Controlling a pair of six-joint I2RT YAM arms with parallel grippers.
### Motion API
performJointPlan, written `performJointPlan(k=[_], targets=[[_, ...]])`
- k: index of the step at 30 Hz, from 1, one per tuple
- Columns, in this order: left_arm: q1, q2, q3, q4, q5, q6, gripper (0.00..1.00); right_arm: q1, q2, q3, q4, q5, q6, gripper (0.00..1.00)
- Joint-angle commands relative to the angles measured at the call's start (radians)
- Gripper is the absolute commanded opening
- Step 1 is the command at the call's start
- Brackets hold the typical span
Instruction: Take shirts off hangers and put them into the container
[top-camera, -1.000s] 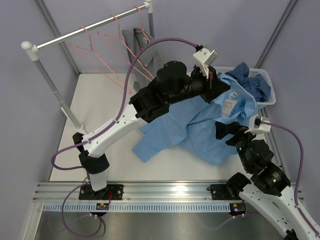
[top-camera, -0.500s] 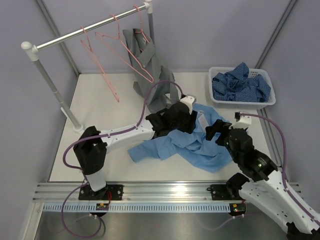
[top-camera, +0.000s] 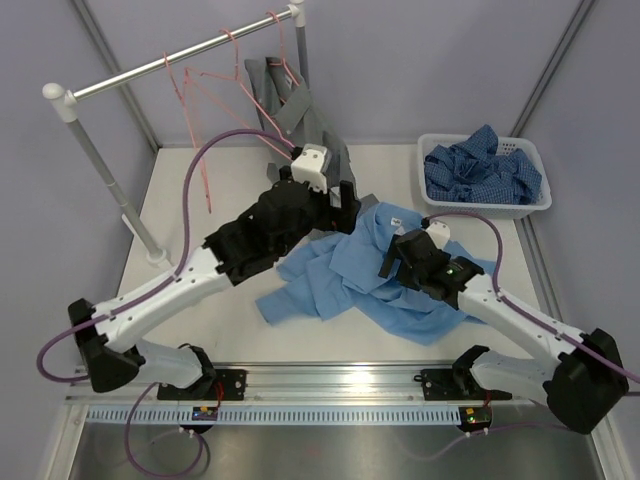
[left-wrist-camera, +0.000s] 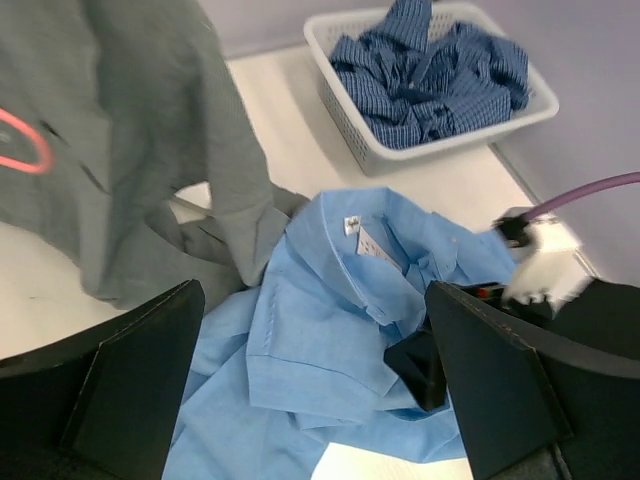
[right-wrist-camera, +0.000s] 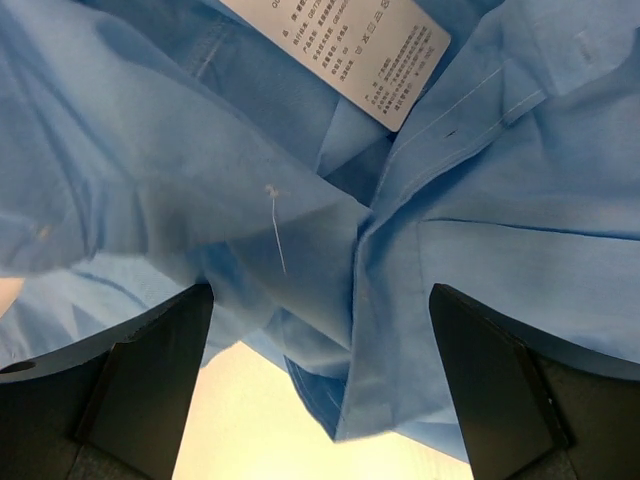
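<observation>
A plain light blue shirt (top-camera: 365, 278) lies crumpled on the table, off any hanger. My left gripper (top-camera: 342, 198) hovers open above its rear edge with nothing between the fingers (left-wrist-camera: 130, 385). My right gripper (top-camera: 393, 258) is open just above the collar, with folds of blue cloth (right-wrist-camera: 300, 180) below its fingers (right-wrist-camera: 500, 385). The white container (top-camera: 535, 205) at the back right holds the dark blue checked shirt (top-camera: 480, 170). A grey shirt (top-camera: 290, 100) hangs on a pink hanger (left-wrist-camera: 25, 150) from the rail. Two bare hangers (top-camera: 195, 110) hang left of it.
The metal rail (top-camera: 170, 60) stands on a post (top-camera: 105, 170) along the back left. The white care label (right-wrist-camera: 340, 50) of the light blue shirt faces up. Bare table (top-camera: 200, 220) shows left of the shirt, and grey walls close in the sides.
My left gripper opened, dropped the light blue shirt onto the table, and drew back toward the grey shirt. My right gripper moved left toward the shirt's collar.
</observation>
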Motion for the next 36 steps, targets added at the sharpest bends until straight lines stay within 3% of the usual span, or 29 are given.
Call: performJointPlan(k=[1,9,13,16,17,20,21,26,29,31,36], targets=[[0.000,-0.089,-0.040,-0.033,-0.064,0.035,0.99,-0.002,0.095,0.058,0.080,-0.005,0.109,1.00],[0.002,-0.310,-0.173,-0.091,-0.113,0.038,0.99,-0.003,0.396,0.134,0.111,0.006,0.204,1.00],[0.002,-0.368,-0.245,-0.093,-0.127,0.049,0.99,-0.019,0.453,0.121,0.126,-0.008,0.257,0.86],[0.003,-0.406,-0.273,-0.091,-0.156,0.056,0.99,-0.052,0.456,0.101,0.123,-0.014,0.288,0.52],[0.003,-0.411,-0.291,-0.091,-0.168,0.061,0.99,-0.065,0.441,0.089,0.117,-0.006,0.302,0.31],[0.003,-0.423,-0.324,-0.093,-0.199,0.081,0.99,-0.095,0.371,0.082,0.076,0.035,0.301,0.03],[0.003,-0.428,-0.330,-0.091,-0.202,0.081,0.99,-0.100,0.343,0.090,0.060,0.087,0.288,0.00],[0.016,-0.437,-0.345,-0.102,-0.214,0.072,0.99,-0.112,0.153,0.287,-0.075,0.264,0.115,0.00],[0.026,-0.439,-0.338,-0.105,-0.216,0.072,0.99,-0.134,0.050,0.481,-0.069,0.353,-0.118,0.00],[0.030,-0.445,-0.328,-0.106,-0.214,0.076,0.99,-0.157,0.048,0.593,-0.040,0.367,-0.228,0.00],[0.033,-0.457,-0.322,-0.106,-0.216,0.078,0.99,-0.232,0.206,1.059,0.026,0.344,-0.528,0.00]])
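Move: The near fold of the blue shirt lies about 3 cm ahead of the right gripper, some 2 cm to its left and roughly 9 cm below; the container stands some 30 cm ahead of that gripper and 21 cm to its right. The grey shirt on the rack is about 22 cm ahead and 20 cm left of it. From the left gripper the blue fold is about 11 cm to the right, roughly level fore-and-aft, and some 31 cm down. Sink the open right gripper about 8 cm into the blue shirt, easing a little forward and left, and shut the fingers on the cloth. Then whip it up nearly 40 cm, drifting right and forward and tipping the fingers up some 50 degrees, keeping the pinch. Meanwhile draw the empty, open left gripper left, away from the blue shirt, and slightly back. ##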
